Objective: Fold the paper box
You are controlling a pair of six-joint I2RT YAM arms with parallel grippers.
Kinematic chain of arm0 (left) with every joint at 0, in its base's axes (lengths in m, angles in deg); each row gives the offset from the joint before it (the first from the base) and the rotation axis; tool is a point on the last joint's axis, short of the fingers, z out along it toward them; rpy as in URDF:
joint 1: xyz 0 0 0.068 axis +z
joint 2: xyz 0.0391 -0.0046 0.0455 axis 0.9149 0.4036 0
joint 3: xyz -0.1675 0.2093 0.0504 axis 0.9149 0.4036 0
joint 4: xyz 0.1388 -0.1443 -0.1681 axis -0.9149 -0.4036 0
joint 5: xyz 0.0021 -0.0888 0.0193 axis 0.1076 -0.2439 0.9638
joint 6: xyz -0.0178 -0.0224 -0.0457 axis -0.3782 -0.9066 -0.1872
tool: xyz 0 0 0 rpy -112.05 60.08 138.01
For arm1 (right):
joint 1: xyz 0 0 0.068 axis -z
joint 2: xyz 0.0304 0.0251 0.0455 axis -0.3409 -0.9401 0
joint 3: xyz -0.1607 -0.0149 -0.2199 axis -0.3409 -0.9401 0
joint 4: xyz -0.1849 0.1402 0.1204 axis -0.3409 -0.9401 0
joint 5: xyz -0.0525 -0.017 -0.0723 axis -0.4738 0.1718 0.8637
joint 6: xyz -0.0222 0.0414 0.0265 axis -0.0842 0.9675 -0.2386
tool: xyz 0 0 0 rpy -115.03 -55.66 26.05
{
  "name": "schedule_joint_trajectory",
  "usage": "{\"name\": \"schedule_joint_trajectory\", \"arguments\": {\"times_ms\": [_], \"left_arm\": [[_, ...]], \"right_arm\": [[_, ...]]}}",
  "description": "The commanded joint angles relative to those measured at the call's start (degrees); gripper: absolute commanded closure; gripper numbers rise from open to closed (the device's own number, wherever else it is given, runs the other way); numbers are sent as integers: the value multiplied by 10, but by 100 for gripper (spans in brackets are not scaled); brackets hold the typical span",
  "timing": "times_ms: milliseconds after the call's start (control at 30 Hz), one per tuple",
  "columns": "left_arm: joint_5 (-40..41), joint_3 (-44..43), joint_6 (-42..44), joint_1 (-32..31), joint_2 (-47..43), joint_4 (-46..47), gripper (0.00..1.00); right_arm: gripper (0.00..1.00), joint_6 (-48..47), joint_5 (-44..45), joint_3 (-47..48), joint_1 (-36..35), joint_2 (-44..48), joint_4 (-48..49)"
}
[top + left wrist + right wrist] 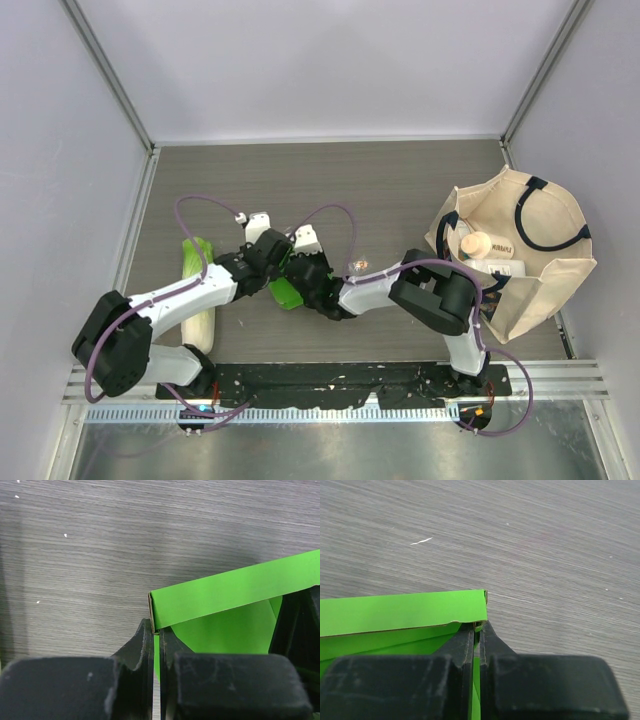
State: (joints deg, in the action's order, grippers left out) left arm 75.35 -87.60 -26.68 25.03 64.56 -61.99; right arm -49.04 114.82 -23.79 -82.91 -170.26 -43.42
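Note:
The paper box (287,293) is bright green thin cardboard, mostly hidden under both grippers in the top view. My left gripper (272,250) is shut on one of its walls; in the left wrist view the gripper (158,632) pinches the wall's end below a folded green flap (235,595). My right gripper (303,262) is shut on the opposite end; in the right wrist view the gripper (478,628) clamps the green sheet just under a folded flap (405,612). The two grippers sit close together over the box.
A long pale-green and white cabbage (200,285) lies left of the box, partly under my left arm. A beige tote bag (515,255) with items inside stands at the right. White side walls enclose the grey wooden table (330,180).

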Motion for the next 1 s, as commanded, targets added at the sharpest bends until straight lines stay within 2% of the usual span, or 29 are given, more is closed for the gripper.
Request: {"name": "schedule_joint_trajectory", "arguments": {"times_ms": [0, 67, 167, 267, 467, 700, 733, 800, 833, 867, 933, 967], "left_arm": [[-21, -30, -16, -3, -32, 21, 100], [-32, -24, -23, -3, -37, 30, 100], [-53, -16, -31, -3, -38, 41, 100], [-73, -3, -44, -3, -36, 58, 100], [-122, 10, -67, -2, -30, 87, 100], [-114, 4, -74, -3, -13, 88, 100], [-105, 4, -73, -2, -10, 85, 100], [-70, 8, -74, -2, -1, 77, 100], [-60, 9, -73, -1, 3, 73, 100], [-51, 9, -71, -1, 6, 70, 100], [-36, 10, -74, 3, 16, 62, 100], [-36, 9, -73, 5, 20, 62, 100]], "right_arm": [[99, -45, 104, -19, 2, -16, 14], [99, -85, 61, -52, 2, -12, 92], [99, -63, 7, -47, 10, -18, 76], [99, -56, -54, -65, 11, -6, 121], [99, -58, 15, -46, 13, -29, 157], [99, -47, -10, -35, 13, -30, 143], [97, -40, -9, -37, 13, -24, 124], [78, -10, -24, -38, 12, 5, 85], [69, 5, -28, -38, 13, 19, 30], [52, 19, -33, -43, 13, 47, 4], [45, 70, -41, -47, 13, 79, -95], [40, 78, -59, -77, 12, 105, -111]]}}
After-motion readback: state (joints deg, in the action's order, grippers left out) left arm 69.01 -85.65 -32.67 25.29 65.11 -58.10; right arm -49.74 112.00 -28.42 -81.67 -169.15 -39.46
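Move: The green paper box is between the hands, its folded-over far rim pinched by the left at the left corner and by the right at the right corner. The box's middle is about 5 cm right, 5 cm back and 3 cm below the left hand, and some 4 cm left, 6 cm back and 3 cm below the right. The cabbage is about 17 cm left and 8 cm back of the left hand. A small sticker is roughly 11 cm right and 3 cm back of the right hand. The box's folded rim stays pinched at its left corner while the left hand carries that corner about 2 cm right and 1 cm down, rolling its left side some 10 degrees lower. The right fingers keep their pinch on the other corner, easing slightly right and forward, then open about halfway to release it, slipping back, right and down about 1 cm. ##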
